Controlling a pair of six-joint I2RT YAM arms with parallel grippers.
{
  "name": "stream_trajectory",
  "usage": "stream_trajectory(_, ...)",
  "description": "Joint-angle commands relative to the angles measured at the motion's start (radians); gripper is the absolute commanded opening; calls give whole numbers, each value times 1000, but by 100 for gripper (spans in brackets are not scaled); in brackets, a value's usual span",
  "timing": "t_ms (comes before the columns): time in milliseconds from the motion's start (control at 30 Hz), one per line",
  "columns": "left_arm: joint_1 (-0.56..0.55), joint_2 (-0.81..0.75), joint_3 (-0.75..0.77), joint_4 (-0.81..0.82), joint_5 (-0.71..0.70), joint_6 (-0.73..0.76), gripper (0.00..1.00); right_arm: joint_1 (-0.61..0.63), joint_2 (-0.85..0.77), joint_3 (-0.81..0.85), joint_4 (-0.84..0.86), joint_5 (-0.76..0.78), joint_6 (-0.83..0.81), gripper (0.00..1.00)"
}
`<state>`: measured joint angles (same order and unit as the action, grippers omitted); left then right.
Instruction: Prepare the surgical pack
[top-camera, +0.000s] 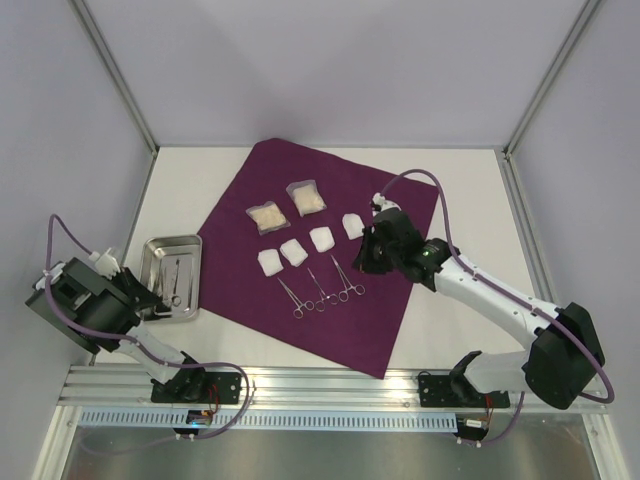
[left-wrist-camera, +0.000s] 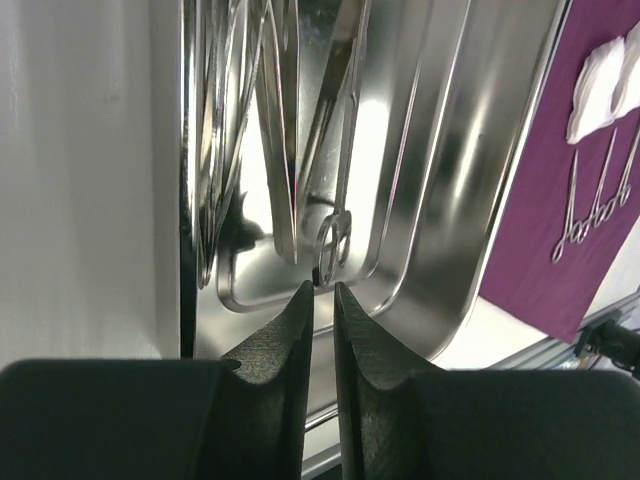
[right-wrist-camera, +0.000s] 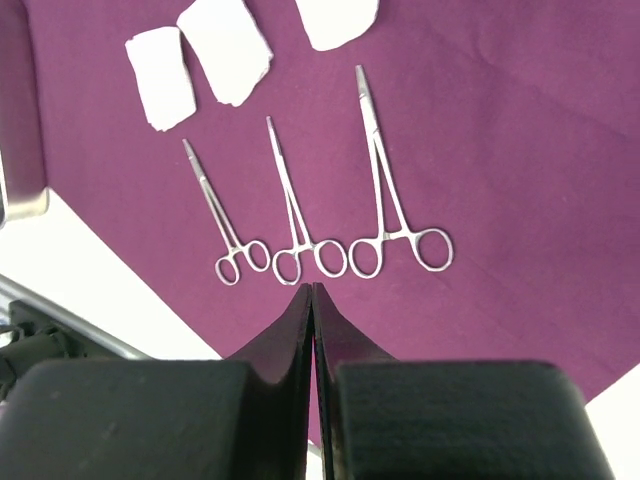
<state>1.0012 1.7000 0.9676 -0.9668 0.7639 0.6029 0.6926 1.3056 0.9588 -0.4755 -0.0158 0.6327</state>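
The surgical pack is a plum-purple drape (top-camera: 330, 320) (right-wrist-camera: 500, 120) spread flat as a big square. On it lie two gauze packets (top-camera: 267, 217), several white gauze pads (top-camera: 294, 252) and three forceps (top-camera: 318, 290) (right-wrist-camera: 300, 215). My right gripper (top-camera: 366, 260) (right-wrist-camera: 312, 288) hovers over the drape just behind the forceps' ring handles, shut and empty. My left gripper (top-camera: 152, 292) (left-wrist-camera: 323, 290) sits at the near end of a steel tray (top-camera: 150, 250) (left-wrist-camera: 480, 200). Its jaws are slightly apart with nothing between them, just short of the ring handle of a forceps (left-wrist-camera: 333, 235) lying in the tray.
The tray stands on the white table left of the drape and holds several slim steel instruments (left-wrist-camera: 240, 120). An aluminium rail (top-camera: 330, 385) runs along the near edge by the arm bases. White walls enclose the back and sides.
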Motion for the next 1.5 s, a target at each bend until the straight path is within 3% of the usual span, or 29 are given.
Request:
stream_trajectory(0,4,21,-1,-39,0,104,22,5,-6,51,-14,48,-28,1)
stream_trajectory(267,4,50,11,-95,8,162,23,5,-3,50,-14,51,-30,1)
stream_trajectory(433,4,-14,5,-96,9,184,23,5,0,58,-18,62,-33,0)
stream_trajectory(633,4,-118,-16,-38,-83,186,30,5,60,118,-118,140,-74,6)
stream_trajectory(733,2,-187,-32,0,-153,190,36,8,133,156,-178,157,-100,11)
stream_trajectory(900,-19,-285,-41,34,-231,190,41,50,244,236,-232,183,-140,28)
stream_trajectory(1000,-58,-325,-50,36,-275,186,42,91,336,308,-270,194,-174,33)
stream_trajectory(1167,-104,-356,-41,11,-259,147,43,137,495,423,-308,188,-215,35)
stream_trajectory(1467,-110,-404,-69,-15,-233,166,44,111,681,558,-391,258,-261,39)
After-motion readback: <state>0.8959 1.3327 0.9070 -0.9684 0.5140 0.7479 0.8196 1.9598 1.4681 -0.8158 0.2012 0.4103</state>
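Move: The large hemostat, the rightmost of the three still on the cloth, lies about 7 cm ahead of the right hand, 3 cm left and 13 cm below. On that level, the middle hemostat is 3 cm ahead and 10 cm left, with the nearer gauze stack 17 cm ahead and 9 cm left. From the left hand, the large hemostat is some 54 cm right and 9 cm ahead; the scissors in the tray are 7 cm ahead, 4 cm right, both slightly below. After hanging almost still, the right hand drops about 9 cm towards the large hemostat, easing some 3 cm left and then forward, while its shut fingers part and the wrist swings them some 30 degrees from slanting left to nearly straight down, with a small counter-clockwise turn, ending above the handle half. The empty left hand first draws back and a little down and right, then rises about 4 cm net, clear of the scissors, its fingers opening wider and its wrist rolling until they point more steeply down. ##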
